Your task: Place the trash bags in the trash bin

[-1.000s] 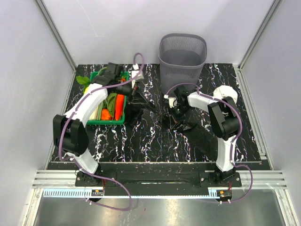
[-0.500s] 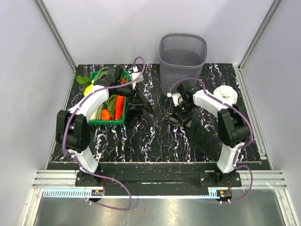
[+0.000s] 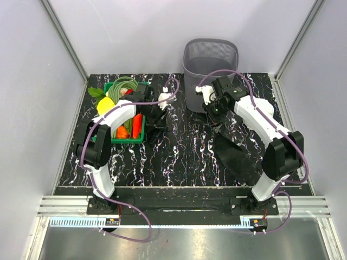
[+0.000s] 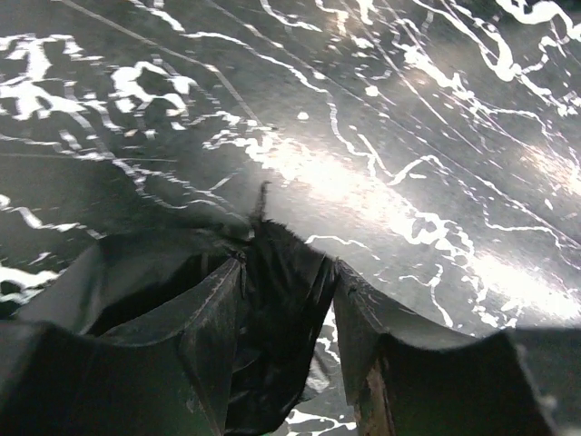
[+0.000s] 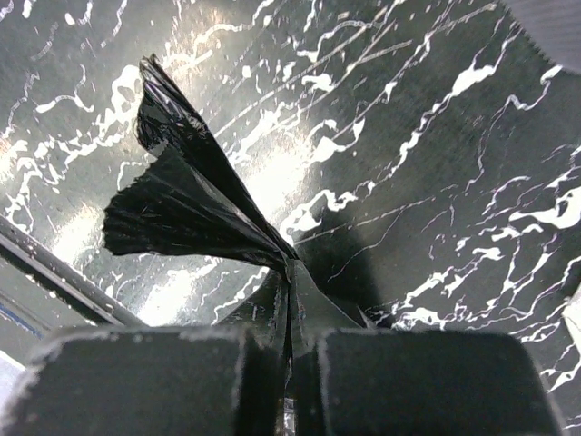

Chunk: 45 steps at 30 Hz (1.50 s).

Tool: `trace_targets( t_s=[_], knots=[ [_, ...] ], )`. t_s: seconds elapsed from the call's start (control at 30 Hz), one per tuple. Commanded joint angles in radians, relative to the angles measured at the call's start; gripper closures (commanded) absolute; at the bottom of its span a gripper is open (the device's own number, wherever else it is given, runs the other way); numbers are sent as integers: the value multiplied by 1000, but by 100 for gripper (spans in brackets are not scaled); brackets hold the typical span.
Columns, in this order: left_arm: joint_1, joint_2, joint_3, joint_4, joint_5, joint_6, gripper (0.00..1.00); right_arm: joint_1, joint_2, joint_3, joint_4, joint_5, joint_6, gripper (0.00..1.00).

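Observation:
The grey mesh trash bin stands at the back of the table. My right gripper hovers just in front of it, shut on a corner of a black trash bag that trails down to the table on the right. In the right wrist view the film fans out from the pinched gripper. My left gripper is beside the green crate, over a second crumpled black trash bag. Its jaws stand apart, with that bag's film hanging loosely between them and a gap showing on one side.
A green crate holding vegetables and a coiled bundle of long green beans sits at the back left, close to my left arm. The black marbled table ends at metal rails by the grey walls on both sides.
My left gripper has opened around the bag it was pinching. My right gripper has risen and moved back toward the bin, drawing its bag out long.

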Motion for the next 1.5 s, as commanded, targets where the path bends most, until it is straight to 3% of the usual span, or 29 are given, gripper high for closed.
trace_targets(
  t_s=[0.0, 0.23, 0.47, 0.6, 0.73, 0.93, 1.47],
  knots=[
    [-62, -48, -32, -85, 27, 52, 52, -12, -21, -49, -7, 5, -17, 100],
    [-130, -109, -104, -152, -85, 80, 35, -21, -35, -99, 19, -18, -17, 100],
    [-116, -212, -46, -162, -99, 6, 22, -35, -43, -112, 20, -33, -23, 100],
    [-119, -191, 30, -148, -206, -51, 11, -35, -44, -116, 22, -50, -21, 100],
    [-128, -102, 60, -154, -362, -57, 9, -36, -56, -136, 30, -53, -20, 100],
    [-133, -27, 29, -137, -479, -94, 9, -44, -64, -164, 45, -73, -17, 100],
    [-162, 113, -51, -71, -527, -117, 9, -66, -96, -214, 54, -70, -23, 100]
  ],
)
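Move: The bag roll lies under the left hand, roughly 9 cm down, 3 cm to its left and 2 cm back, its loose film already between the half-open fingers. The vegetable crate stands some 20 cm to the left and 9 cm farther out. From the right hand, which holds the torn-off black bag by its neck, that bag's spread body lies about 16 cm below, 11 cm right and 8 cm back; the trash bin stands about 23 cm ahead, 1 cm left. The roll's loose film stays on the left fingers as they spread from half open to nearly wide. The left hand dips back some 8 cm, swings forward and up, then drops about 12 cm towards the roll, tipping some 30 degrees so the fingers point more steeply down. The right hand keeps its pinch on the torn-off bag, lowering it about 5 cm and drawing a little back and right. ##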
